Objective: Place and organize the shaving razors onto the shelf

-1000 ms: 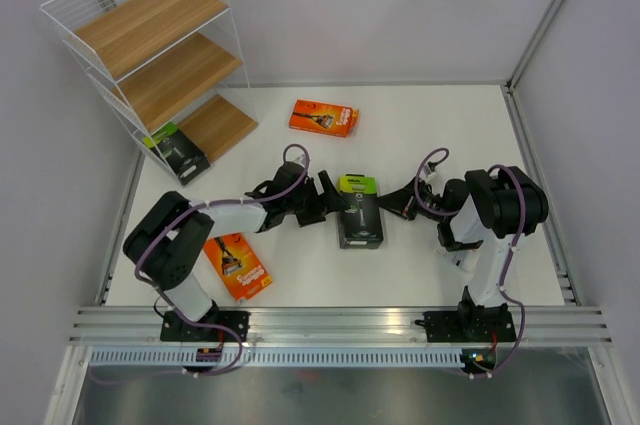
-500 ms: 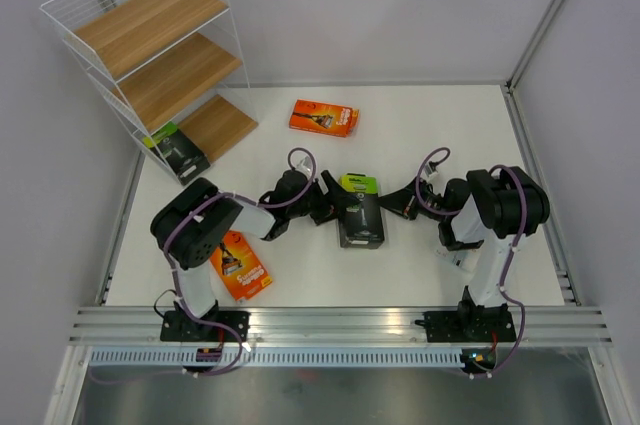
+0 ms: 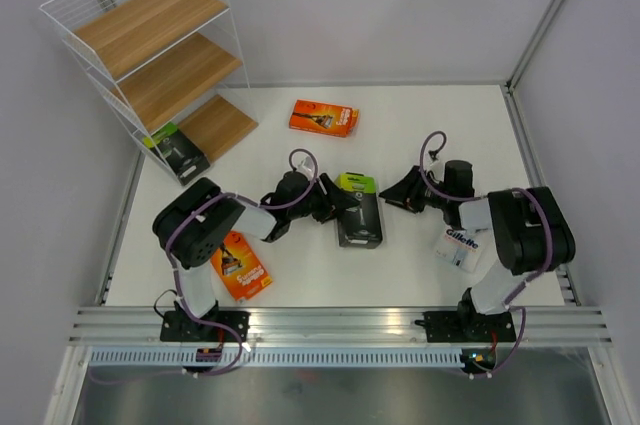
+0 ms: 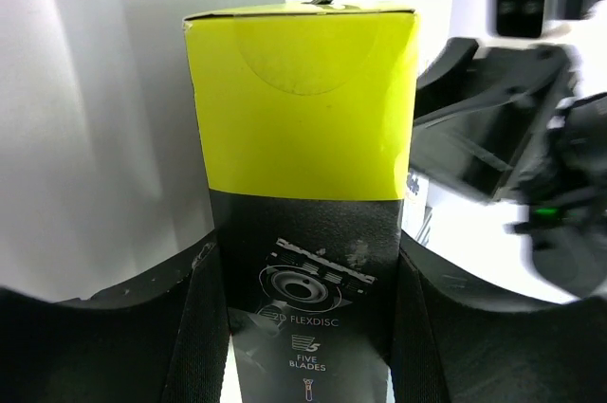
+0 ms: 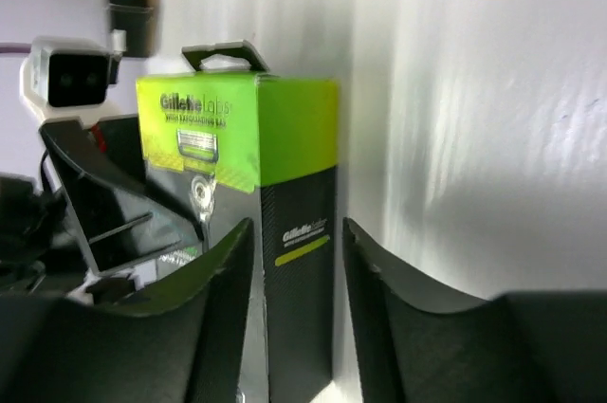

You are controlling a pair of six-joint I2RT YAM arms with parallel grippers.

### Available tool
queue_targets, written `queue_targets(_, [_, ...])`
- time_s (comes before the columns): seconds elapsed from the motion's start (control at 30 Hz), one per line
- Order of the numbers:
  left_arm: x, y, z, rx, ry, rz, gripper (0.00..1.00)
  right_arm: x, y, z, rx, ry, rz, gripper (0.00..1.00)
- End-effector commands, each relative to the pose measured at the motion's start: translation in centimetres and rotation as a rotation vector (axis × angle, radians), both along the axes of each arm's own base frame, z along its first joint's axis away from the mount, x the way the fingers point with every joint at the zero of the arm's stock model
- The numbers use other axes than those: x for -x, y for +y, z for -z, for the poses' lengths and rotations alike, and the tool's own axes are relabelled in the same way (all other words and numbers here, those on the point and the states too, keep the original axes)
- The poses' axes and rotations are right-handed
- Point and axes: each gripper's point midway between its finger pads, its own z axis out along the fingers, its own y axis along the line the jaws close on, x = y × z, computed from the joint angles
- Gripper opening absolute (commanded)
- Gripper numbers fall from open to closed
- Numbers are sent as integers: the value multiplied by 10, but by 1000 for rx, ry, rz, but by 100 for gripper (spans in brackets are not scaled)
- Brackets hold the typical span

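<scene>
A black razor pack with a lime-green end [image 3: 362, 217] lies mid-table. My left gripper [image 3: 337, 207] comes at it from the left; in the left wrist view both pads press the sides of the pack [image 4: 303, 109], so the gripper [image 4: 308, 275] is shut on it. My right gripper [image 3: 393, 195] sits at the pack's right side. In its wrist view the gripper [image 5: 296, 232] is open, with gaps either side of the pack's edge [image 5: 299, 147]. The shelf [image 3: 160, 50] stands far left, with another black-and-green pack [image 3: 176, 152] at its foot.
An orange pack [image 3: 323, 116] lies toward the back of the table and another orange pack [image 3: 238, 265] near the left arm's base. A white-and-blue Gillette pack [image 3: 462, 245] lies beside the right arm. A raised rail [image 3: 535, 160] edges the table on the right.
My left gripper has moved right and its fingers have narrowed onto the black pack. The right arm has swung its elbow aside, uncovering the white Gillette pack, and its jaws have widened.
</scene>
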Motion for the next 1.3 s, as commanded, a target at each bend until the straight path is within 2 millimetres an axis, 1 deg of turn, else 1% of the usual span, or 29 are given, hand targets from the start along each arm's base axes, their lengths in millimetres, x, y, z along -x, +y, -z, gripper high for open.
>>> queue_targets(0.0, [-25, 33, -12, -31, -63, -114, 38, -4, -37, -7, 323, 24, 61, 53])
queue_targets(0.03, [-31, 40, -16, -27, -75, -131, 38, -9, -39, -21, 336, -8, 79, 56])
queue_targets(0.07, [-38, 46, -29, -11, -113, -146, 38, -14, -41, -41, 341, -59, 96, 60])
queue_targets(0.1, [-52, 62, -34, -8, -128, -191, 38, -16, -41, -50, 339, -71, 95, 66])
queue_targets(0.13, [-60, 71, -42, -8, -161, -203, 38, -15, -38, -57, 325, -82, 86, 71])
queue_targets(0.17, [-67, 79, -50, 0, -188, -218, 38, -15, -37, -61, 319, -86, 85, 73])
queue_targets(0.2, [-81, 96, -63, 13, -220, -252, 38, -14, -37, -61, 314, -83, 78, 73])
queue_targets(0.27, [-93, 117, -71, 3, -253, -301, 39, -7, -35, -55, 308, -67, 63, 73])
queue_targets(0.3, [-103, 136, -75, -6, -262, -349, 39, -5, -35, -53, 311, -63, 62, 74])
queue_targets(0.37, [-113, 154, -78, -30, -281, -393, 39, -1, -37, -49, 319, -59, 65, 74])
queue_targets(0.4, [-120, 167, -78, -40, -285, -428, 39, 2, -37, -44, 322, -44, 66, 75])
queue_targets(0.47, [-128, 183, -75, -76, -284, -475, 39, 6, -38, -39, 324, -32, 67, 75])
queue_targets(0.5, [-135, 193, -73, -94, -275, -506, 39, 7, -38, -38, 325, -28, 68, 76])
queue_targets(0.57, [-141, 204, -68, -126, -266, -535, 39, 8, -38, -36, 324, -22, 66, 76])
queue_targets(0.6, [-147, 212, -71, -129, -269, -556, 39, 9, -38, -35, 327, -18, 64, 76])
queue_targets(0.63, [-147, 218, -62, -157, -225, -573, 38, 10, -38, -34, 327, -14, 65, 76])
queue_targets(0.67, [-153, 227, -64, -179, -227, -608, 38, 10, -39, -32, 329, -12, 65, 76])
queue_targets(0.7, [-154, 231, -64, -196, -227, -619, 38, 10, -39, -32, 330, -10, 65, 76])
queue_targets(0.8, [-160, 245, -71, -216, -261, -646, 39, 10, -39, -30, 329, -3, 64, 76])
queue_targets(0.83, [-161, 249, -69, -224, -257, -656, 39, 10, -39, -27, 331, 3, 62, 76])
queue_targets(0.9, [-168, 260, -74, -237, -264, -684, 39, 9, -38, -26, 325, 7, 62, 77])
queue_targets(1.03, [-174, 276, -70, -303, -238, -740, 38, 9, -37, -22, 319, 22, 58, 77])
queue_targets(1.13, [-178, 285, -73, -318, -252, -751, 38, 10, -38, -20, 330, 20, 60, 77])
queue_targets(1.17, [-180, 294, -73, -330, -252, -784, 38, 11, -39, -19, 333, 25, 60, 78])
queue_targets(1.2, [-181, 298, -71, -337, -245, -793, 38, 13, -39, -17, 335, 29, 59, 78])
queue_targets(1.27, [-185, 306, -73, -347, -254, -812, 38, 13, -39, -16, 333, 30, 57, 78])
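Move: The left hand already grips the green-and-black razor box. The open part of the bottom shelf board lies roughly 21 cm ahead and 35 cm to its left, a few centimetres lower. The razor box already on that board stands about 47 cm left and 14 cm ahead. The far orange box is some 24 cm ahead and 7 cm left. From the right hand, the gripped box lies about 7 cm left and 3 cm back. Keep the left gripper shut on the razor box and sweep it left and forward to the bottom shelf board, some 28 cm left and 16 cm ahead. Rise about 4 cm, turn it some 40 degrees counter-clockwise, and slow over the second half. Meanwhile open the right gripper wide, lift it about 9 cm, then lower it most of the way and ease it back to the right. ##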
